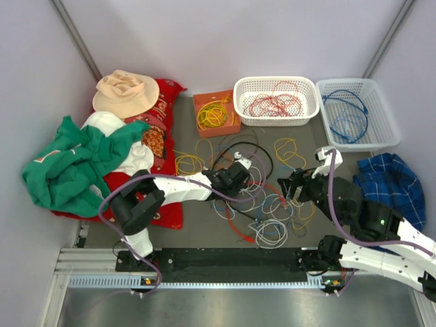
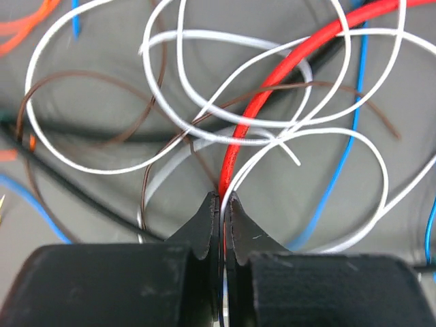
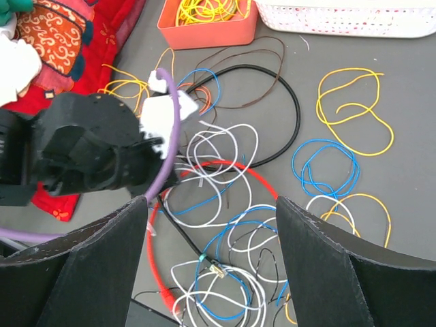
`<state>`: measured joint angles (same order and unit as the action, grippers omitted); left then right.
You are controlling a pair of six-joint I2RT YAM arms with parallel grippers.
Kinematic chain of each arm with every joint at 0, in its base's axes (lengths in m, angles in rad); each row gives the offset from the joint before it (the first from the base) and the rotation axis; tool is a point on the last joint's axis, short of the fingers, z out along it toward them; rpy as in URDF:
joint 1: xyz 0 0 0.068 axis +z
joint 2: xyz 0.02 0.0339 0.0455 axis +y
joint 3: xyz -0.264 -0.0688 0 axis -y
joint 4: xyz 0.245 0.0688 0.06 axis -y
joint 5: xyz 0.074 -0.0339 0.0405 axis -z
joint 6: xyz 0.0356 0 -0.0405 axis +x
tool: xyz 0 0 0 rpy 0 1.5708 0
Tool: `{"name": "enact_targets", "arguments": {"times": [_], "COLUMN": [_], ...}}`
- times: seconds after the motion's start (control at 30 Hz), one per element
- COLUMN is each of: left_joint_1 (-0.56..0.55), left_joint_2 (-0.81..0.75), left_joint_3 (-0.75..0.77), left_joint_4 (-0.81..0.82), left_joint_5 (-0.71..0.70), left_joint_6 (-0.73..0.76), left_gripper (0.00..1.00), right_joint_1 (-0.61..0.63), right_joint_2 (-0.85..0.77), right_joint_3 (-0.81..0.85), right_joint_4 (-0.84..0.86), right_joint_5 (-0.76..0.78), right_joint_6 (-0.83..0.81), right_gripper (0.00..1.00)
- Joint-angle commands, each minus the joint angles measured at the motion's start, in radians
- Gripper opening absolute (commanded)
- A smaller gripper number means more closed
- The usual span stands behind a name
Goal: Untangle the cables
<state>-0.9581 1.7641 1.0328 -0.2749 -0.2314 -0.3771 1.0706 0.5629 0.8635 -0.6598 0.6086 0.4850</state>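
Observation:
The cables (image 1: 262,204) lie in a loose tangle of white, blue, red, black and yellow wires mid-table. My left gripper (image 1: 245,182) is down in the tangle's left part. In the left wrist view my left gripper (image 2: 223,199) is shut on a red cable (image 2: 235,146), with a thin white cable pinched beside it. My right gripper (image 1: 294,185) hovers over the tangle's right side. Its wide-open jaws hold nothing, and my right gripper (image 3: 211,201) looks down on the red loop (image 3: 231,165), a black cable (image 3: 296,116) and white and blue coils.
At the back stand an orange box (image 1: 216,112) holding yellow cables, a white basket (image 1: 276,101) with red ones and a second basket (image 1: 354,112) with blue ones. Green clothing (image 1: 68,167), a hat and red cloth are piled left. A blue plaid cloth (image 1: 392,177) lies right.

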Motion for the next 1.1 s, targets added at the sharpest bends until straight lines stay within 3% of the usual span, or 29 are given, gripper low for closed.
{"name": "enact_targets", "arguments": {"times": [0.0, 0.23, 0.5, 0.8, 1.07], "left_joint_1": [0.004, 0.004, 0.013, 0.027, 0.027], "left_joint_2": [-0.146, -0.391, -0.546, -0.623, -0.637], "left_joint_3": [0.003, 0.079, 0.151, 0.128, 0.119], "left_joint_4": [-0.098, -0.121, -0.133, -0.073, -0.056], "left_joint_5": [0.010, 0.006, 0.027, 0.116, 0.184], "left_joint_6": [-0.028, -0.014, 0.015, 0.018, 0.056], "left_gripper": [0.00, 0.00, 0.00, 0.00, 0.00], "right_joint_1": [0.012, 0.012, 0.012, 0.012, 0.002], "right_joint_2": [-0.009, -0.009, 0.012, 0.032, 0.265], "right_joint_3": [0.012, 0.040, 0.143, 0.170, 0.230], "right_joint_4": [-0.004, -0.011, -0.018, 0.051, 0.181], "right_joint_5": [0.016, 0.025, 0.039, -0.004, -0.038], "right_joint_6": [0.015, 0.000, -0.045, -0.095, -0.310], "right_gripper": [0.75, 0.75, 0.75, 0.75, 0.75]}}
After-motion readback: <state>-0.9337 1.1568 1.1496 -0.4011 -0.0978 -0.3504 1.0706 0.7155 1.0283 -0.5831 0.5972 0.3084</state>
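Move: The left hand already pinches the red and white cables almost at table height; the loose white tangle lies level with it and about 5 cm to its right. The white coil is some 14 cm back and 9 cm right, the black cable's plug about 10 cm back and 4 cm right. From the right hand, the pinched red cable is roughly 6 cm ahead, 12 cm left and 25 cm below. Still pinching red and white cables, left lifts some 25 cm up from the tangle; right rises about 5. ##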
